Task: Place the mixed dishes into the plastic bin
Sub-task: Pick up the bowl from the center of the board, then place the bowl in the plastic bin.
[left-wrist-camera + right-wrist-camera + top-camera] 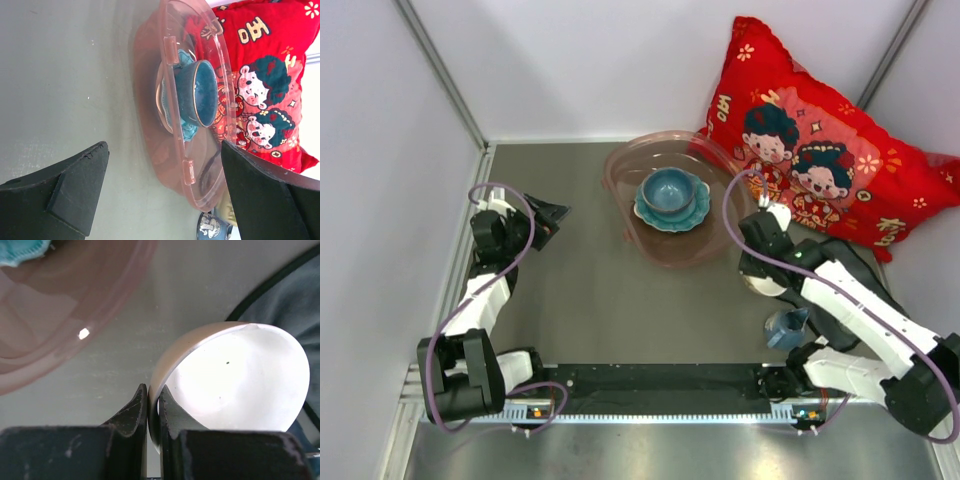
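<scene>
The pinkish plastic bin (620,190) stands at the back middle of the table. Inside it a blue bowl (668,190) rests on a teal scalloped plate (692,215). My right gripper (153,388) is shut on the rim of a cream-white bowl (240,375), just right of the bin (75,315); the rim sits pinched between both fingers. From above, the right gripper (765,275) covers most of that bowl. A small blue mug (785,328) stands near the right arm. My left gripper (555,215) hangs open and empty left of the bin, facing it (172,100).
A red cartoon-print pillow (820,150) leans at the back right, touching the bin. A dark grey cloth (295,295) lies beside the cream-white bowl. White walls close in the left and the back. The arms' base rail (660,385) runs along the near edge.
</scene>
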Available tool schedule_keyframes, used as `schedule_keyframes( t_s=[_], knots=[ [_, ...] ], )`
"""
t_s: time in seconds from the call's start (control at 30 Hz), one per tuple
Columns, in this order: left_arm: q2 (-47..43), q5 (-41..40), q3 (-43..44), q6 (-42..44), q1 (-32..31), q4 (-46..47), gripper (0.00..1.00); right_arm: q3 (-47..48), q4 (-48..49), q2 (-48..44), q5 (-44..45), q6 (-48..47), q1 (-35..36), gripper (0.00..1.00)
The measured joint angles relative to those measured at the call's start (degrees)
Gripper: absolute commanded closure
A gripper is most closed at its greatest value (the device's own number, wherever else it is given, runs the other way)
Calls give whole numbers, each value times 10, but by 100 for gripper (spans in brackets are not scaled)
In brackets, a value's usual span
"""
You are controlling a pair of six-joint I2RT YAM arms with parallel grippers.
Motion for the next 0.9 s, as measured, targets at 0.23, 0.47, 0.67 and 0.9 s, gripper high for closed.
schedule_keyframes(
  t_s=[0.23,0.47,0.67,0.9],
  knots=[
    [0,1,0,-4,0,6,3,102,-36,2,18,-42,0,100],
    [11,12,0,-8,0,9,3,377,-45,149,-23,-175,0,100],
    [11,13,0,-8,0,7,3,613,-54,321,-80,-290,1,100],
    [3,15,0,-7,0,-5,3,675,-57,454,-108,-377,1,100]
  ],
)
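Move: The right hand already holds the white bowl by its rim, clear of the table. The plastic bin's middle is about 16 cm ahead and 15 cm to its left, some 9 cm lower. In it are the blue bowl, 17 ahead and 15 left, and the teal plate beneath, 15 ahead and 14 left; the blue mug is 10 back and 8 right. From the left hand, the bin is roughly 5 cm ahead and 25 to the right. Keep the right fingers shut on the white bowl's rim and lift it about 21 cm, swinging forward and left in a quick arc once it is well up. Carry it nearly 19 cm forward and 14 left, until the hand is over the plastic bin, turning the wrist some 35 degrees counter-clockwise; finish by sinking about 6 cm. ##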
